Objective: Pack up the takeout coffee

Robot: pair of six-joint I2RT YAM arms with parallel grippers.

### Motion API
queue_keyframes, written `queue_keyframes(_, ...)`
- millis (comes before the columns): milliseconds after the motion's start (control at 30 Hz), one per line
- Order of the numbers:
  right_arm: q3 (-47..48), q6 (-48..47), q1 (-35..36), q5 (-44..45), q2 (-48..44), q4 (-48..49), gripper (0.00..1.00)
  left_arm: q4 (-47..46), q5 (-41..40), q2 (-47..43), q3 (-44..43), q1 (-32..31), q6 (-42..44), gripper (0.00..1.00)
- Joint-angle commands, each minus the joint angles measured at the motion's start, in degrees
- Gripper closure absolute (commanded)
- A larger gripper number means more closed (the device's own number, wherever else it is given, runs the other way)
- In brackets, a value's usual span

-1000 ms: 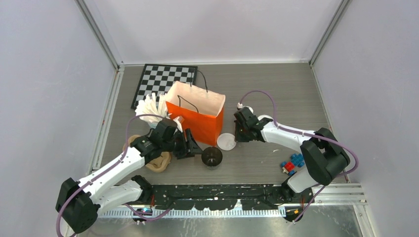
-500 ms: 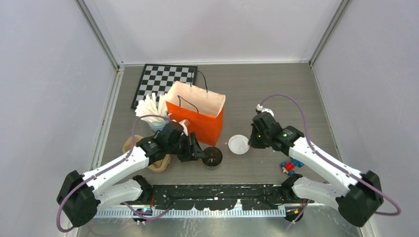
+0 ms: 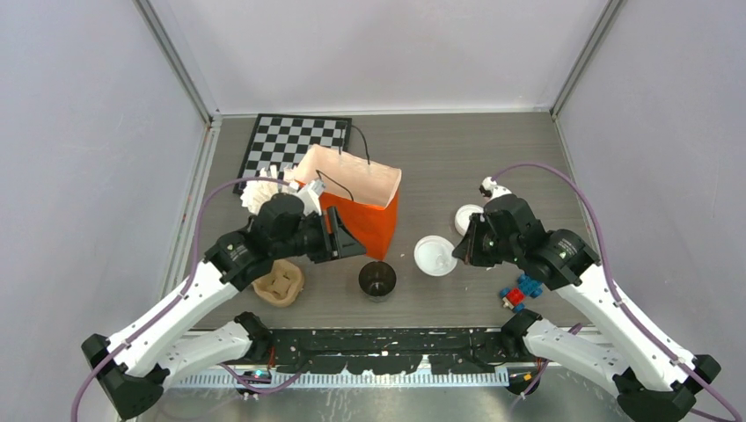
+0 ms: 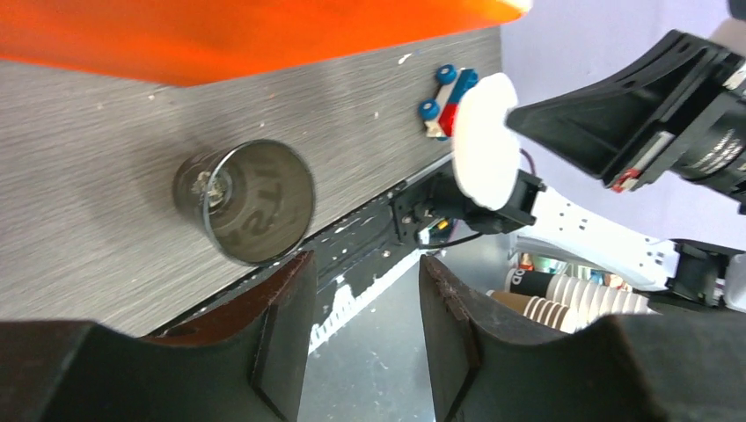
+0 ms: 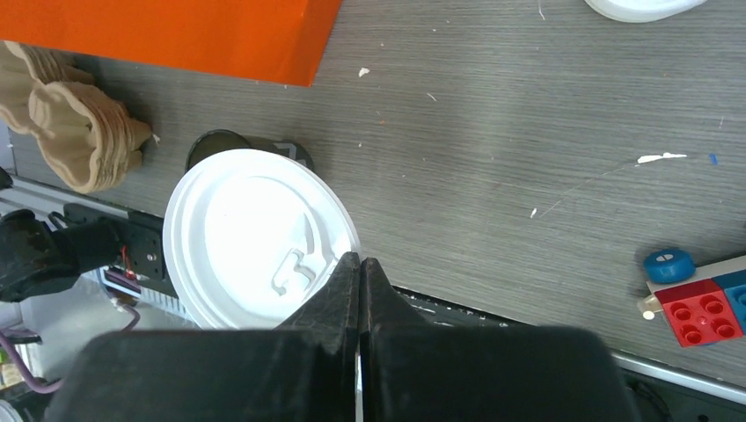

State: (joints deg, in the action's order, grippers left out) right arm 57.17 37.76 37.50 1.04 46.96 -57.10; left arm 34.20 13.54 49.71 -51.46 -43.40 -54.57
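An uncapped empty dark see-through plastic cup [image 3: 377, 280] stands near the table's front edge, before the orange paper bag [image 3: 352, 211]. My right gripper [image 3: 464, 249] is shut on the rim of a round white lid [image 3: 435, 256], holding it tilted above the table to the right of the cup. In the right wrist view the lid [image 5: 255, 237] covers most of the cup [image 5: 295, 154]. My left gripper [image 3: 343, 242] hovers open and empty left of the cup, close to the bag. In its wrist view the cup [image 4: 246, 214] lies ahead of the left gripper [image 4: 365, 281].
A second white lid [image 3: 467, 217] lies on the table behind my right gripper. A light-blue cup of white sticks [image 3: 268, 189] sits left of the bag, and a checkerboard [image 3: 295, 145] behind and left of it. A beige pulp piece [image 3: 280, 283] lies front left, toy blocks [image 3: 521, 292] front right.
My right gripper has lifted the white lid off the table and carried it rightward as the arm rose. The left gripper drew up and back from the cup toward the bag.
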Motion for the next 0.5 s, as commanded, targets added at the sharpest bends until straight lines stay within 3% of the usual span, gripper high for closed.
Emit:
queue_keyframes(0,4.76,-1.87,3.16,3.04,3.81,-1.21,1.0,1.67,3.78,4.47,-6.22,-0.11,0.74,0.53)
queue_keyframes(200,11.45,-0.88,18.47,15.04,11.89,-1.48,1.0,2.83,5.29,7.76,-11.28,-0.2,1.02,0.55)
queue_keyframes(467,15.87,1.58,22.9,15.09,18.27,5.13,1.0,3.33,5.55,7.75,-8.95,-0.79,-1.4,0.54)
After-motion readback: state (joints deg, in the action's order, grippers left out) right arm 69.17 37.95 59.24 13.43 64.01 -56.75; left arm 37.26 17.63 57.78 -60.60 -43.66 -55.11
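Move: The right hand grips a white lid by its edge. The black cup it is heading for stands about 17 cm to its left and 2 cm back, its middle some 13 cm below. The orange bag is roughly 18 cm beyond that cup and 6 cm left of it; a spare lid lies about 19 cm ahead of the right hand and 5 cm to its right. From the empty left hand the cup is about 5 cm right, 2 cm back and 16 cm down. Fingers still shut on the rim of the white lid, the right hand carries it left towards the black cup, about 8 cm and nearly level, rising only a little. On the way it turns some 15 degrees, partly counter-clockwise, its left side dipping. The empty left hand, still half open, rises and shifts right by 2 cm or so each, then stays above the cup. ##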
